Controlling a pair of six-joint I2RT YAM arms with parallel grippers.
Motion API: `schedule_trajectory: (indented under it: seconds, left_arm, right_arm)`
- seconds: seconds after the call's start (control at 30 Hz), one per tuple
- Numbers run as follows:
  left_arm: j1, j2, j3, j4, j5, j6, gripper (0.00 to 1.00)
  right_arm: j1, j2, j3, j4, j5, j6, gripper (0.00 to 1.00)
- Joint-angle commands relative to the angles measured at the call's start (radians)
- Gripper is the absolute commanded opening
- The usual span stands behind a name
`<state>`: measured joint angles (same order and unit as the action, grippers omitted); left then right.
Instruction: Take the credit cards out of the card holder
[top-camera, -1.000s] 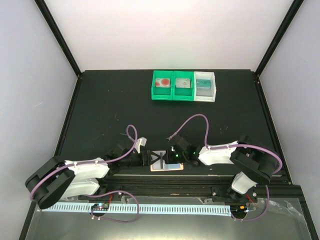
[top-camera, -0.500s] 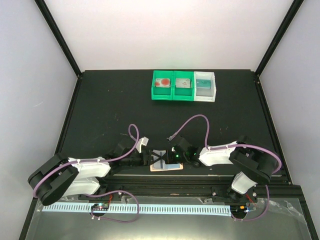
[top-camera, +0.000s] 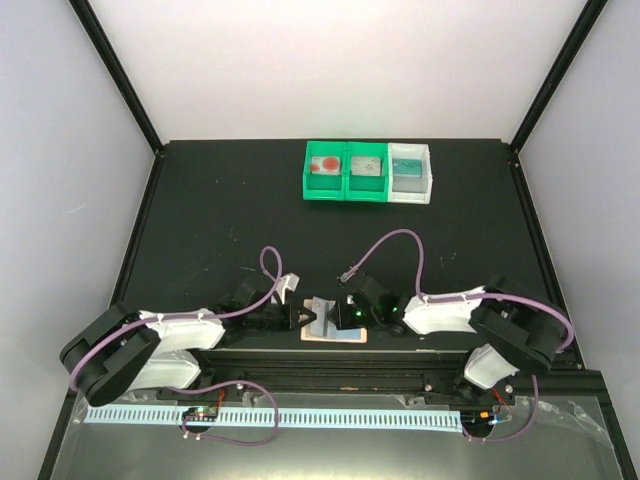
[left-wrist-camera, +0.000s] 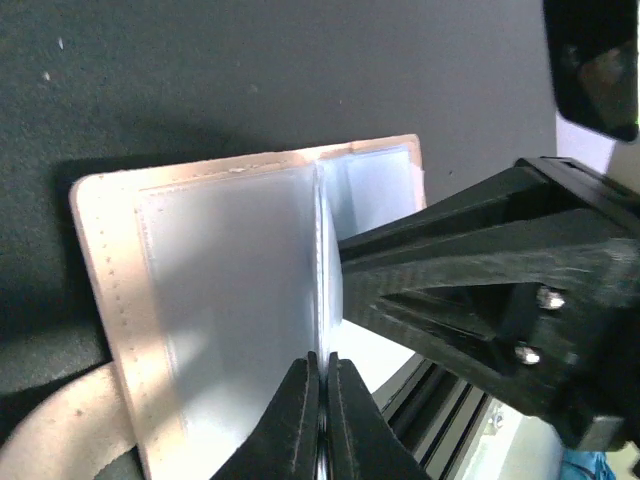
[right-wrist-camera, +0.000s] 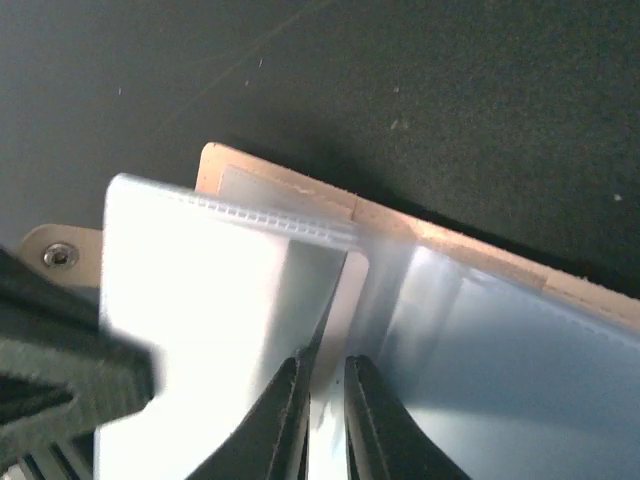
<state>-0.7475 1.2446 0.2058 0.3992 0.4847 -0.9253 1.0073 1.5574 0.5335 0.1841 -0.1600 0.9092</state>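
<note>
The card holder (top-camera: 335, 334) lies open at the table's near edge, tan with blue-grey panels (left-wrist-camera: 230, 290). One thin clear leaf stands upright from its fold. My left gripper (top-camera: 303, 318) (left-wrist-camera: 323, 365) is shut on that leaf's free edge. My right gripper (top-camera: 339, 318) (right-wrist-camera: 325, 375) faces it from the other side. Its jaws are a narrow gap apart, and the leaf's edge lies against the left finger (right-wrist-camera: 290, 400). The credit cards do not show apart from the pale sheets in the pockets. A rounded pale corner (right-wrist-camera: 352, 285) sits inside the leaf.
The holder's snap tab (right-wrist-camera: 58, 256) sticks out at the left side. At the far edge of the table stand two green bins (top-camera: 345, 172) and a white bin (top-camera: 410, 172). A black rail (top-camera: 400, 357) runs just in front of the holder.
The left gripper has closed from wide open onto the upright leaf. The right gripper's jaws, shut before, have parted slightly. Both arms stayed over the holder.
</note>
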Motion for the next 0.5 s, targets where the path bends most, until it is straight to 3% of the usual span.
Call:
schedule_trajectory:
  seconds: [0.0,0.2,0.47]
  left_arm:
    - [-0.006,-0.019,0.075,-0.105,-0.036,0.081,0.02]
    - [0.000,-0.046,0.109,-0.212,-0.073,0.135,0.02]
    - [0.001,-0.042,0.143,-0.258,-0.065,0.160,0.06]
  right_arm:
    - [-0.003,-0.095,0.003,-0.193,0.062,-0.068,0.18]
    - [-0.035,-0.237,-0.044,-0.272,0.111,-0.079,0.33]
    - [-0.042,-0.234,-0.091,-0.248,0.113,-0.050,0.34]
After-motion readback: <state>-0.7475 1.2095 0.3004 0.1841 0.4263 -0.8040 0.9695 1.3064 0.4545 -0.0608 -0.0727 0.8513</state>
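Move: The right fingers are at the middle of the open card holder. Its right pocket is centred about 4 cm to their right, 1 cm back and 1 cm down; the raised sleeve stands some 2 cm to their left and 1 cm above, and the leather tab lies roughly 9 cm left, level fore and aft, 1 cm down. The left hand already has the sleeve's edge in its fingers, with the right pocket about 8 cm to its right, 1 cm back and 4 cm below. Still pinching the raised sleeve, the left hand eases about 1 cm forward and tilts slightly. The right fingertips come free beside the sleeve and open to about a third, swinging some 5.5 cm right over the right pocket towards its outer side, first rising nearly 3 cm, then dipping again. ##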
